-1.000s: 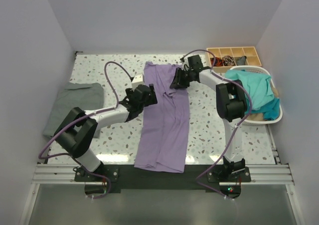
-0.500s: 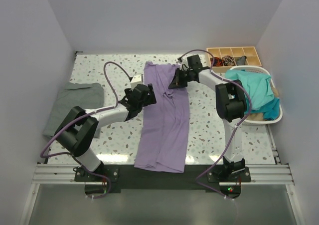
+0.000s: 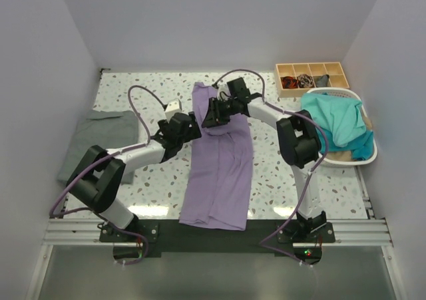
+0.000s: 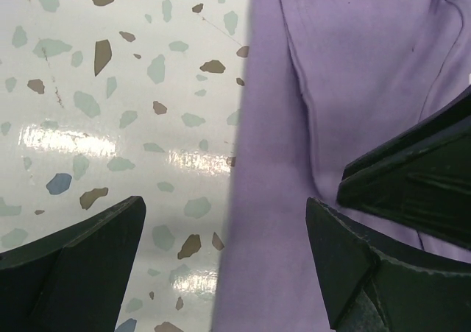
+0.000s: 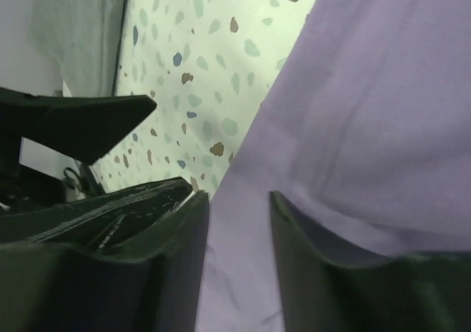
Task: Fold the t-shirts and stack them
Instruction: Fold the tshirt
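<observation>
A lavender t-shirt (image 3: 223,167) lies lengthwise down the middle of the table, folded narrow. My left gripper (image 3: 190,124) hangs wide open over its left edge (image 4: 243,199), one finger (image 4: 73,266) above bare table and the other (image 4: 368,273) above cloth. My right gripper (image 3: 212,114) is low over the shirt's upper part, close to the left one. Its jaws stand a little apart, and purple cloth (image 5: 368,111) shows in the narrow gap (image 5: 237,199). A grey t-shirt (image 3: 100,140) lies at the left wall. Teal t-shirts (image 3: 339,124) fill the basket.
The white plastic basket (image 3: 369,155) stands at the right edge, and a wooden compartment tray (image 3: 313,74) sits behind it. The right gripper's black finger (image 4: 412,170) reaches into the left wrist view. Grey walls close in the table on three sides.
My right gripper has moved left across the top of the lavender shirt, toward its left edge. The left gripper has shifted a little left and stays open.
</observation>
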Tool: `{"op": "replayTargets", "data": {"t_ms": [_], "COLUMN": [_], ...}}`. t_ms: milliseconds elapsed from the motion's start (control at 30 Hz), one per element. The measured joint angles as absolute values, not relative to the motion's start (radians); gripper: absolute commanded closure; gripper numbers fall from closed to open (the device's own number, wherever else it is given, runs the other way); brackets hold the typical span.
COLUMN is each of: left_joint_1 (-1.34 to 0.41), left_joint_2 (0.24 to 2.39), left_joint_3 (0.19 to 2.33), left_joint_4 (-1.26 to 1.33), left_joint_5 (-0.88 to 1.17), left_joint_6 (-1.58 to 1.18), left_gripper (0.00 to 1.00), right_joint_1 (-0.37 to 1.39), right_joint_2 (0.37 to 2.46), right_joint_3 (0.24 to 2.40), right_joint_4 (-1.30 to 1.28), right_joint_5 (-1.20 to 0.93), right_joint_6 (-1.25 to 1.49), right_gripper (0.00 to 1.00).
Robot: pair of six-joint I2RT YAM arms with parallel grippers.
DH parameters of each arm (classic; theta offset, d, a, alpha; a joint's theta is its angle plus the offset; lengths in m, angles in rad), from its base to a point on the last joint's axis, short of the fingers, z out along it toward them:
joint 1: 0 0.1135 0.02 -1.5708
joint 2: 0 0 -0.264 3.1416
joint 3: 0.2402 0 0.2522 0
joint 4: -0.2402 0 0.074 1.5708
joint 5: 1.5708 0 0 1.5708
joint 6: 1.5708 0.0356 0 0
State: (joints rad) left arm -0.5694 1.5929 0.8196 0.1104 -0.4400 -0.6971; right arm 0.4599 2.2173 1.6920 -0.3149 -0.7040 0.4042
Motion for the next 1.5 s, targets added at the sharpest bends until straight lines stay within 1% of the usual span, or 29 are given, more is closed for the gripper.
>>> {"op": "replayTargets", "data": {"t_ms": [33,167,267,300,333,433,500,600,767,833,933,1000,1167,1233,1300,1400,1500], "left_joint_1": [-0.568,-0.567,-0.566,-0.565,-0.564,-0.555,-0.540,-0.500,-0.418,-0.392,-0.361,-0.349,-0.340,-0.340,-0.336,-0.323,-0.304], "left_joint_2": [1.588,1.572,1.572,1.572,1.574,1.597,1.636,1.744,2.003,2.100,2.251,2.313,2.424,2.463,2.513,2.646,2.718], "left_joint_3": [0.820,0.820,0.821,0.826,0.833,0.898,0.978,1.158,1.487,1.583,1.726,1.766,1.847,1.882,1.958,2.186,2.290], "left_joint_4": [0.111,0.115,0.117,0.116,0.117,0.117,0.119,0.126,0.159,0.155,0.145,0.134,0.089,0.080,0.067,0.012,0.015], "left_joint_5": [-0.440,-0.440,-0.436,-0.430,-0.424,-0.395,-0.351,-0.247,-0.017,0.068,0.200,0.255,0.328,0.345,0.363,0.382,0.410], "left_joint_6": [-0.697,-0.696,-0.685,-0.675,-0.662,-0.608,-0.575,-0.516,-0.451,-0.444,-0.435,-0.432,-0.426,-0.426,-0.424,-0.418,-0.418], "left_gripper": [0.04,0.04,0.03,0.00,0.00,0.00,0.00,0.00,0.00,0.02,0.02,0.02,0.02,0.02,0.02,0.00,0.00], "right_joint_1": [0.466,0.467,0.457,0.452,0.448,0.420,0.388,0.338,0.288,0.288,0.296,0.299,0.299,0.298,0.294,0.287,0.277], "right_joint_2": [2.217,2.213,2.184,2.168,2.148,2.090,2.075,2.109,2.295,2.364,2.453,2.485,2.505,2.532,2.575,2.647,2.695], "right_joint_3": [1.690,1.682,1.682,1.682,1.682,1.686,1.718,1.822,2.064,2.121,2.159,2.160,2.198,2.244,2.308,2.427,2.510], "right_joint_4": [-0.312,-0.339,-0.386,-0.399,-0.405,-0.408,-0.410,-0.429,-0.456,-0.476,-0.503,-0.521,-0.534,-0.553,-0.576,-0.596,-0.604], "right_joint_5": [-0.706,-0.663,-0.548,-0.505,-0.455,-0.347,-0.299,-0.269,-0.260,-0.262,-0.274,-0.278,-0.267,-0.245,-0.224,-0.212,-0.202], "right_joint_6": [0.402,0.377,0.338,0.327,0.318,0.303,0.297,0.294,0.294,0.294,0.295,0.295,0.295,0.294,0.294,0.295,0.297], "right_gripper": [0.43,0.42,0.42,0.41,0.41,0.41,0.42,0.42,0.44,0.44,0.44,0.44,0.42,0.41,0.39,0.35,0.33]}}
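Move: The far end of the purple t-shirt is the goal: its left part lies about 27 cm ahead of the left hand, 9 cm to its right and 5 cm below; its right part is about 22 cm ahead of the right hand, 13 cm to its right and 5 cm below. The folded-in flap is about 5 cm right of the right hand, 2 cm back and 5 cm below. The grey cloth lies some 32 cm left of the left hand and 9 cm back; the wooden tray sits some 22 cm ahead and 46 cm right of the right hand. After the right fingers open to a bit over half to leave the flap, both hands arc forward and rightward over the purple t-shirt, rising 6 to 9 cm on the way, then sinking onto its far end, the left going about 27 cm forward and the right about 20 cm. Once low they slide the last 5 cm or so outward, the left wide open and the right about two-thirds, turning some 35 and 25 degrees clockwise overall, fingers straddling the shirt's gathered far end and pushing the fabric along. ##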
